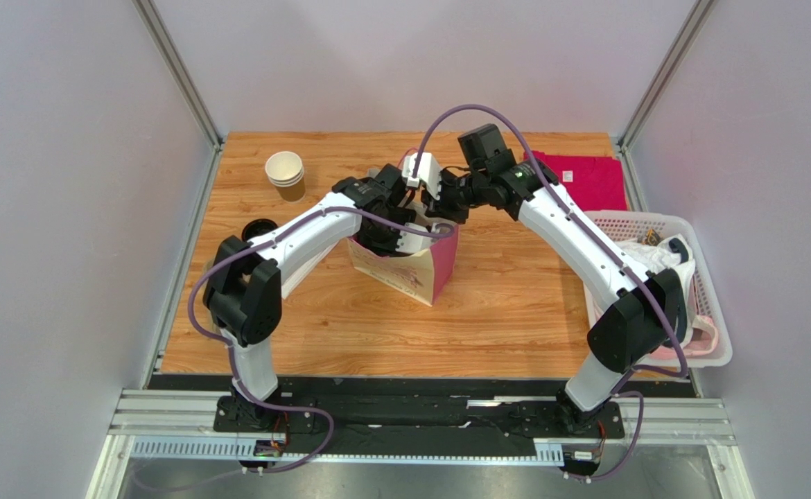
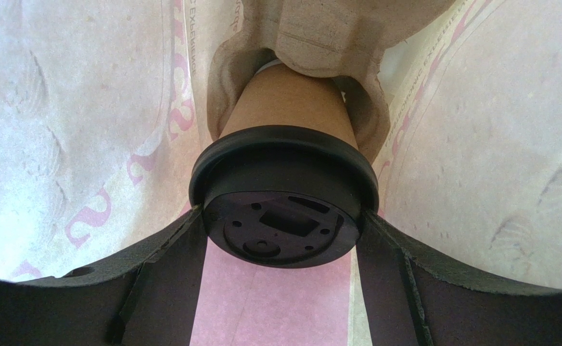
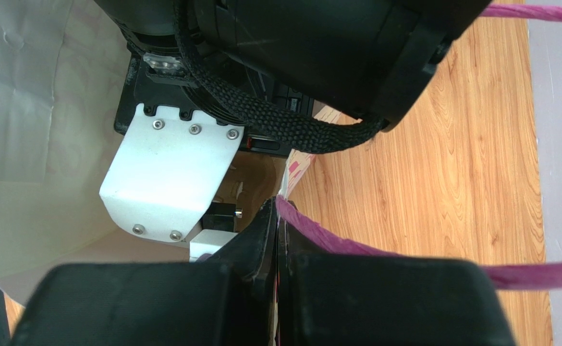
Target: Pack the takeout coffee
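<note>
The takeout coffee (image 2: 284, 216), a brown paper cup with a black lid, sits in the grey pulp carrier (image 2: 320, 36) inside the cream paper bag (image 1: 420, 272). My left gripper (image 2: 282, 213) reaches down into the bag, and its two fingers press on opposite sides of the lid. In the top view the left gripper (image 1: 387, 231) is sunk in the bag's mouth and hides the cup. My right gripper (image 3: 277, 209) is shut on the bag's upper edge beside a pink handle (image 3: 349, 245). It holds that side at the bag's back right (image 1: 443, 208).
A stack of paper cups (image 1: 285, 168) stands at the back left. A black lid (image 1: 259, 229) lies beside the left arm. A red cloth (image 1: 587, 179) lies at the back right. A white basket (image 1: 680, 224) with items stands at the right edge.
</note>
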Robot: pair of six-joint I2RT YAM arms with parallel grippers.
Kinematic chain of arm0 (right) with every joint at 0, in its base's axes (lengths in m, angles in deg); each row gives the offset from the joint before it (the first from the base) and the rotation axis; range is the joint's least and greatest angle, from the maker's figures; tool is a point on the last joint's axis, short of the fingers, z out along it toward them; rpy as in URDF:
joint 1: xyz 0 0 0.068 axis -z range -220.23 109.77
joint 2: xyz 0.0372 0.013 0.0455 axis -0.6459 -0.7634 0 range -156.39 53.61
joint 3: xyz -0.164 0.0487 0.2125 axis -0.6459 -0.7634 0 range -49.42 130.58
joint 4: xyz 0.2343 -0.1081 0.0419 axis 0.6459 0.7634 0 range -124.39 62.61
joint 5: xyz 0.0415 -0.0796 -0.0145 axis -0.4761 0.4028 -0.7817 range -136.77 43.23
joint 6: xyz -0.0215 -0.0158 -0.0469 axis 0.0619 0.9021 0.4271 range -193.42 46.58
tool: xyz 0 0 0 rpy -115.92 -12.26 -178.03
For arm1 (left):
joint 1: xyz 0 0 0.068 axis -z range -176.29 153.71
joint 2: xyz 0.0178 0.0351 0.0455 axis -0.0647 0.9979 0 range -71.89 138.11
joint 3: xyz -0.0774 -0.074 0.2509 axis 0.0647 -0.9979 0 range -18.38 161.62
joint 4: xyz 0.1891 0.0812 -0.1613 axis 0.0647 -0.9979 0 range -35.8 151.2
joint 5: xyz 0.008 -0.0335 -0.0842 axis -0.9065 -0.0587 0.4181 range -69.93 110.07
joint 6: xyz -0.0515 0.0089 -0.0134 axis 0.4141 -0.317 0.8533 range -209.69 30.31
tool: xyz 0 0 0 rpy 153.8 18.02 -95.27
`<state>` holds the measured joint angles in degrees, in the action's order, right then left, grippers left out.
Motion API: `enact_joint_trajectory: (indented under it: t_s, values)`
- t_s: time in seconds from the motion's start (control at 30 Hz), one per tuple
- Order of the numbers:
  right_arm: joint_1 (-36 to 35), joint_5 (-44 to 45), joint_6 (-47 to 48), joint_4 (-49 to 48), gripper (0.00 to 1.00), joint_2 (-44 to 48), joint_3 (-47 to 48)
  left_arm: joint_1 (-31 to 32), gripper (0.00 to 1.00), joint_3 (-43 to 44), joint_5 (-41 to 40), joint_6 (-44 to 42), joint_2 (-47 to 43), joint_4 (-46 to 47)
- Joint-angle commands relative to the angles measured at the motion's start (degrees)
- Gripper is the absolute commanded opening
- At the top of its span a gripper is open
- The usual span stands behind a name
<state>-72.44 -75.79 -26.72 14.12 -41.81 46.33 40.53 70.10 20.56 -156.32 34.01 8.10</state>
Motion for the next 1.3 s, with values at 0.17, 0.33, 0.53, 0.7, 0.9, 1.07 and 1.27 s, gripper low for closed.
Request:
enact_joint_trajectory:
  t_s: [0.17, 0.33, 0.53, 0.7, 0.9, 1.07, 1.27]
  values:
    - [1.0, -1.31, 0.59, -0.52, 0.0, -0.38, 0.23, -1.49, 0.0, -2.18, 2.67, -1.22, 10.1, -2.89]
    - [1.62, -2.01, 1.29, -0.17, 0.0, -0.65, 0.06, -1.75, 0.03, -3.14, 1.97, -0.52, 11.25, -1.13]
    - [2.32, -2.54, 2.26, 0.35, 0.0, -0.91, 0.06, -1.75, 0.31, 0.44, 3.02, 1.76, 8.71, -2.35]
    - [2.41, -2.63, 2.79, 0.62, 0.0, -1.26, 0.14, -1.66, 0.53, 3.18, 3.2, 2.82, 6.77, -3.76]
    - [2.85, -2.45, 2.79, 0.62, 0.0, -2.05, 0.93, -1.4, 0.75, 3.62, 3.55, 3.35, 4.84, -2.54]
    - [3.11, -2.63, 2.87, 0.62, 0.0, -2.23, 1.37, -1.05, 0.8, 1.96, 3.73, 2.91, 2.82, -0.61]
    - [3.2, -3.15, 2.7, 0.62, 0.0, -2.49, 1.81, -0.96, 0.99, 0.55, 3.81, 2.56, 1.14, 1.42]
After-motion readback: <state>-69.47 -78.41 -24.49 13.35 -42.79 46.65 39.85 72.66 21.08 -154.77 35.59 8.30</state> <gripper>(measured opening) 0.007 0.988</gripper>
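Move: The left hand, down inside the bag, grips the lidded coffee cup by its black lid, and the carrier pocket for the cup lies some 8 cm beneath it, about 1 cm ahead and 1 cm right. The bag rim is about 10 cm to its right, level and 13 cm up; the straws lie 12 cm left, 4 cm back and 11 cm down. The right hand's closed tips are on that rim, with the cup about 11 cm left, 1 cm ahead and 18 cm below. Holding the cup by its lid, the left hand presses it down into the carrier, going about 1 cm forward and nearly 1 cm down, then rises again by as much. Its fingers then spread to fully open and let the lid go, the forward finger coming clear while the rear one stays close beside it. The right hand keeps its pinch on the bag rim, easing about 1.5 cm forward and 1 cm right. ##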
